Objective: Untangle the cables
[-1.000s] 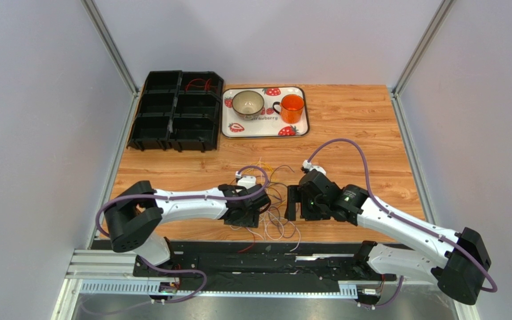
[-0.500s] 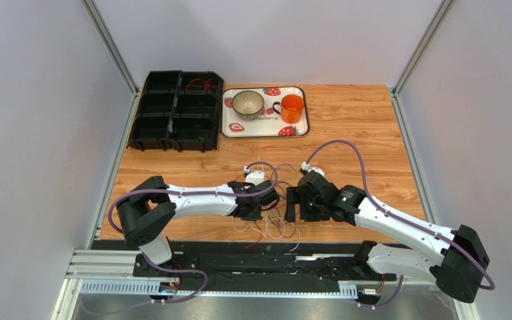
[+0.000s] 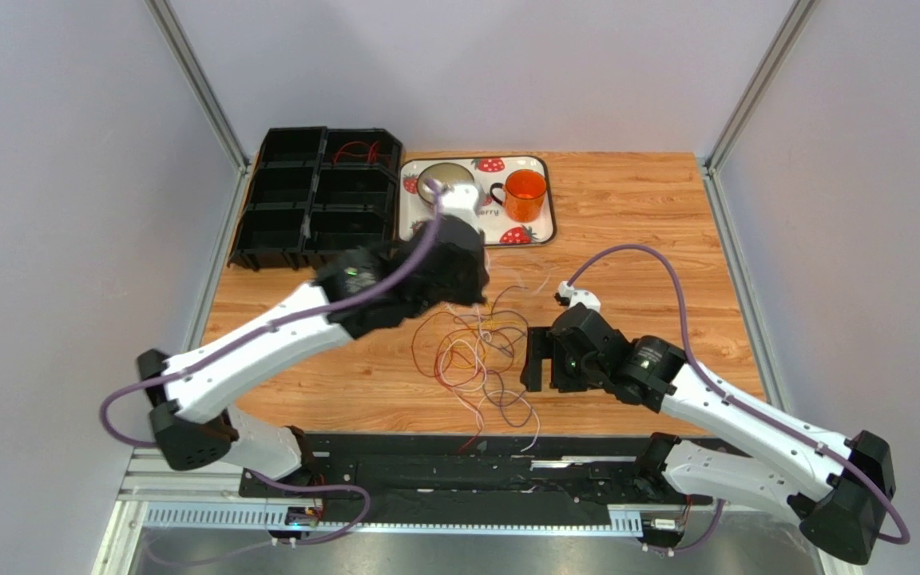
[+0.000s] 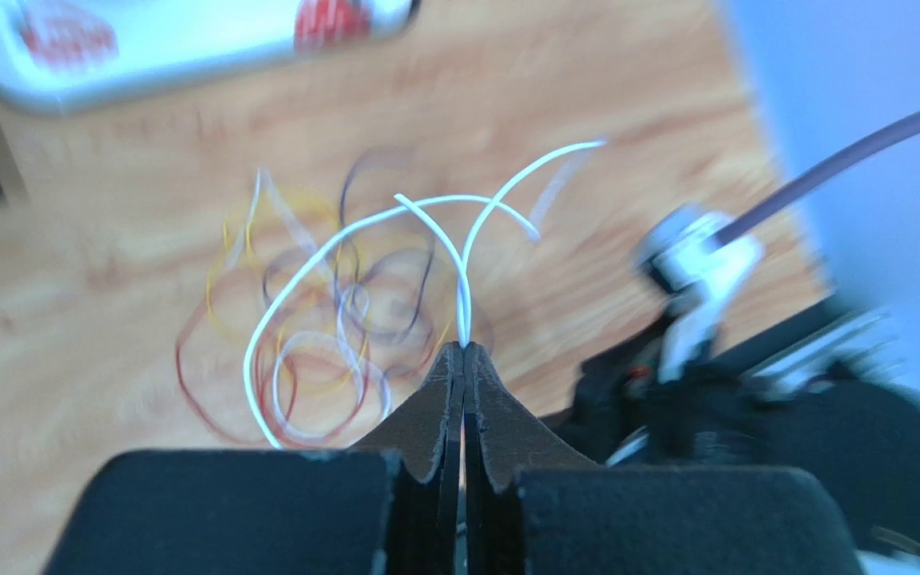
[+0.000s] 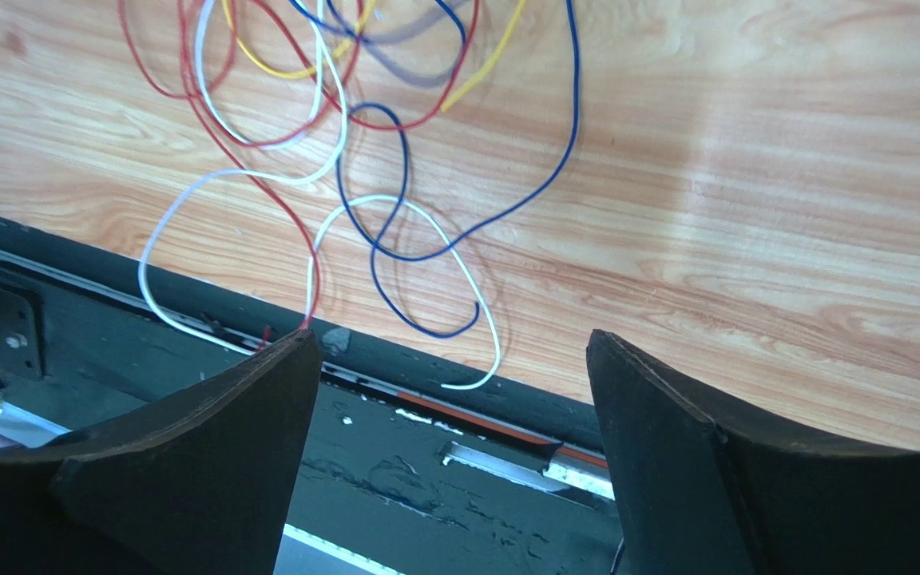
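The cables (image 3: 477,356) lie as a loose tangle of white, red, yellow, blue and dark strands on the wooden table near its front edge. My left gripper (image 4: 465,350) is raised above them, shut on a white cable (image 4: 309,258) that curves up from the jaws and down into the blurred tangle (image 4: 321,330). From above, the left arm's wrist (image 3: 447,258) hovers behind the pile, with strands rising toward it. My right gripper (image 3: 534,359) stands open and low just right of the tangle. In its own view the right gripper (image 5: 447,347) holds nothing; white, blue and red strands (image 5: 405,228) lie ahead.
A black compartment tray (image 3: 309,198) at the back left holds a red strand (image 3: 357,151). Beside it a strawberry-print tray (image 3: 477,228) carries a bowl (image 3: 441,180), partly hidden by my left arm, and an orange cup (image 3: 526,192). A black rail (image 3: 465,461) runs along the near edge.
My left gripper closed on a white cable and rose up and toward the back, drawing strands out of the pile. The right gripper stayed open and rose slightly.
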Tool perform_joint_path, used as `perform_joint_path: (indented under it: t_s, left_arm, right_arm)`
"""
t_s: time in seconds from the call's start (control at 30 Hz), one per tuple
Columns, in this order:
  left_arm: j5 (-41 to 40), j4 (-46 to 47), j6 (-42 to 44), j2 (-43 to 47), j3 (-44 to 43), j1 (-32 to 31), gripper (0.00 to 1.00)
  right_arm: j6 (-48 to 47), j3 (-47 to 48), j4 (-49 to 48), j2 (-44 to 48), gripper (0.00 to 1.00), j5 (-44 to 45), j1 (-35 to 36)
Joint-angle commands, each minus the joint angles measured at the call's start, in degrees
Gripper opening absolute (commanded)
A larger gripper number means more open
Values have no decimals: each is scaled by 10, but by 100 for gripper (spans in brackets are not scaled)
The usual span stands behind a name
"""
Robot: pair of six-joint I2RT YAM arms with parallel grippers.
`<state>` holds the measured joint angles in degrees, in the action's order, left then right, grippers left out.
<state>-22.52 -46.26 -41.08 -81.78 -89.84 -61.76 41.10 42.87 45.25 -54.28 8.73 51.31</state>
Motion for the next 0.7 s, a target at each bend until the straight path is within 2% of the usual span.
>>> perform_joint_path:
  t_s: [0.0,0.03,0.1,0.2,0.37,0.4,0.47,0.5,0.6,0.67]
  left_arm:
    - [-37,-59,104,61,-148,10,0]
    - [-43,-55,123,70,-172,10,0]
    - [-45,-31,137,78,-167,11,1]
    - [-36,-22,121,89,-108,14,3]
    - [-27,17,35,123,89,14,1]
    - [-26,26,22,130,119,14,9]
    - [-18,58,-3,149,206,16,40]
    - [-12,65,-12,153,229,17,67]
    - [-6,78,-34,164,289,19,82]
    - [-3,79,-40,166,306,19,83]
  right_arm:
    - [1,25,9,28,86,35,3]
    - [2,25,10,30,86,34,4]
    - [7,25,13,30,86,32,3]
    - [10,20,16,35,86,30,3]
    - [12,8,13,38,86,24,4]
    - [13,7,12,36,86,22,4]
    - [11,5,10,33,86,17,4]
    - [11,5,9,30,86,16,4]
    - [10,5,4,26,86,11,3]
    - [10,6,2,23,86,10,4]
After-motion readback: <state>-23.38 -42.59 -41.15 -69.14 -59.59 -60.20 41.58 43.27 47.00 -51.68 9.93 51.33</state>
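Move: The left gripper's shut fingers already hold a raised white cable. The heap of tangled cables lies about 28 cm below them, some 7 cm back and 4 cm to the left. The orange mug stands about 18 cm ahead and 2 cm to the right, the bowl about 19 cm ahead and 8 cm to the left, both some 24 cm lower. From the right gripper, the heap is about 8 cm to the left, level fore and aft, 10 cm below. Whip the left gripper straight up another 18 cm or so with the white cable still pinched, drifting left and tipping the fingertips up some 25 degrees. Then reverse and drop about 30 cm towards the heap, tilting the fingers back down and opening them wide on the way to let go of the cable. ##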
